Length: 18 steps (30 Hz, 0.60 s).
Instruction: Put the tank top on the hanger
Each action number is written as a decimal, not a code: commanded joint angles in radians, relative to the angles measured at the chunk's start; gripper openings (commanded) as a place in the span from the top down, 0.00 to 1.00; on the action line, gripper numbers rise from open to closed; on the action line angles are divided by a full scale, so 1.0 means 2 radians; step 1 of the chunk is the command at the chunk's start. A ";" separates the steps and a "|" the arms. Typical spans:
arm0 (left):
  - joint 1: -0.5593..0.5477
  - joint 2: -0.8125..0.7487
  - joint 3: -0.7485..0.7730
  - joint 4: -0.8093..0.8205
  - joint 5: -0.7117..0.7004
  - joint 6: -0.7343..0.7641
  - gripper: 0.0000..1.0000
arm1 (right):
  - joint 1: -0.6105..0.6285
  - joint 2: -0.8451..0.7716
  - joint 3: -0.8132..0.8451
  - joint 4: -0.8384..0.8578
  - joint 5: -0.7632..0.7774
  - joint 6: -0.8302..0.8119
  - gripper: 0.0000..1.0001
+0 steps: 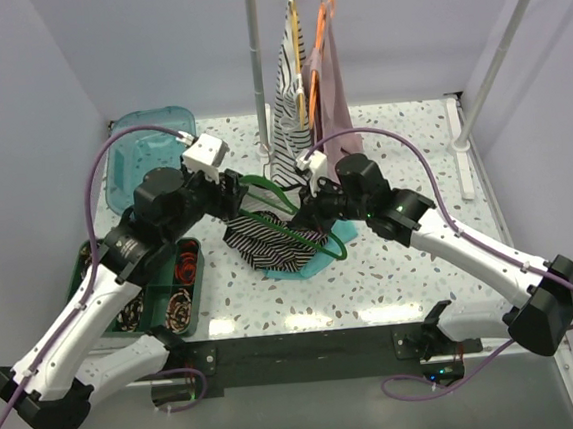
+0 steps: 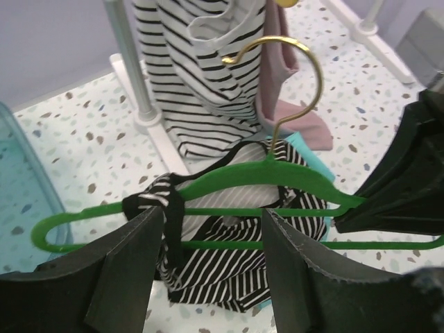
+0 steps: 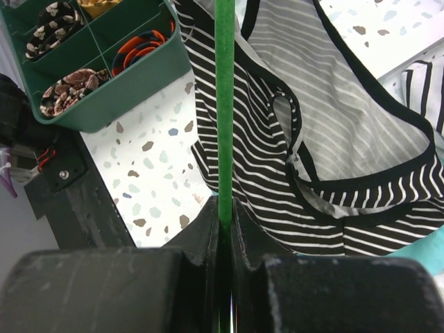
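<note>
The green hanger [image 1: 289,214] with a gold hook [image 2: 305,66] is held above the table, over the striped tank top [image 1: 265,238]. My right gripper [image 3: 224,210] is shut on the hanger's thin bar [image 3: 224,104], and the tank top [image 3: 333,132] lies spread just beyond. One black-trimmed strap [image 2: 171,208] hangs over the hanger's left arm [image 2: 104,211]. My left gripper [image 2: 211,239] stands open just in front of that strap and the hanger's lower bar, with nothing between its fingers [image 2: 132,267]. The rest of the top [image 2: 236,274] sags below the bar.
A teal cloth [image 1: 316,264] lies under the tank top. A green compartment tray [image 1: 198,282] sits at the near left, and a teal bin [image 1: 146,152] behind it. The rack pole [image 1: 257,67] stands at the back with a striped garment [image 1: 288,114] and a pink one [image 1: 333,80].
</note>
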 commanded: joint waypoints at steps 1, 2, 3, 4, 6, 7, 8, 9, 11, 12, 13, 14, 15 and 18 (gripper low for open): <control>-0.001 -0.007 -0.045 0.124 0.080 0.004 0.36 | 0.003 -0.010 -0.004 0.036 -0.019 -0.003 1.00; -0.001 -0.007 -0.052 0.136 0.088 0.003 0.36 | 0.003 -0.010 -0.004 0.035 -0.019 -0.003 1.00; -0.001 -0.007 -0.062 0.144 0.090 0.002 0.36 | 0.003 -0.010 -0.004 0.035 -0.020 -0.003 1.00; -0.001 -0.004 -0.065 0.162 0.090 0.002 0.36 | 0.003 -0.010 -0.005 0.038 -0.022 -0.002 1.00; 0.000 0.004 -0.070 0.177 0.088 0.000 0.36 | 0.003 -0.008 -0.005 0.038 -0.026 0.000 1.00; -0.001 0.006 -0.072 0.196 0.091 -0.002 0.36 | 0.003 -0.007 -0.005 0.039 -0.026 0.001 1.00; -0.001 0.010 -0.075 0.206 0.091 -0.006 0.35 | 0.003 -0.005 -0.005 0.039 -0.026 0.001 1.00; -0.001 0.013 -0.075 0.223 0.091 -0.009 0.35 | 0.003 -0.005 -0.005 0.039 -0.026 0.001 1.00; -0.001 0.025 -0.072 0.227 0.091 -0.012 0.35 | 0.003 -0.004 -0.007 0.039 -0.023 0.002 1.00; -0.001 0.029 -0.072 0.246 0.093 -0.014 0.35 | 0.003 -0.004 -0.008 0.039 -0.023 0.002 1.00; -0.001 0.034 -0.071 0.250 0.094 -0.015 0.35 | 0.003 -0.004 -0.009 0.040 -0.022 0.002 1.00; -0.001 0.042 -0.069 0.251 0.094 -0.016 0.35 | 0.003 -0.002 -0.009 0.039 -0.021 0.002 1.00; -0.001 0.047 -0.069 0.254 0.095 -0.016 0.35 | 0.003 -0.003 -0.008 0.040 -0.020 0.001 1.00; -0.001 0.062 -0.073 0.260 0.086 -0.020 0.35 | 0.003 -0.001 -0.006 0.041 -0.016 -0.001 1.00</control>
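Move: The neck of the green hanger, at the foot of its gold hook, lies about 9 cm to the left hand's right, some 3 cm ahead and 5 cm below; from the right hand, which already grips the hanger, it is roughly 7 cm ahead, 6 cm left and 3 cm above. From the left hand, the tank top's left strap loops the hanger about 5 cm ahead, 1 cm right and 6 cm below, and the shirt's body lies some 3 cm ahead, 7 cm right and 22 cm lower. With its fingers staying open and empty, the left hand swings about 6 cm to the right, past the looped strap and towards the hanger's neck, and from midway also reaches some 2.5 cm forward, ending at nearly its starting height. On the way the wrist turns roughly 10 degrees clockwise and tips the fingers up a little, bringing the hook's stem into line between them, while the right hand stays put and keeps its pinch on the hanger. ##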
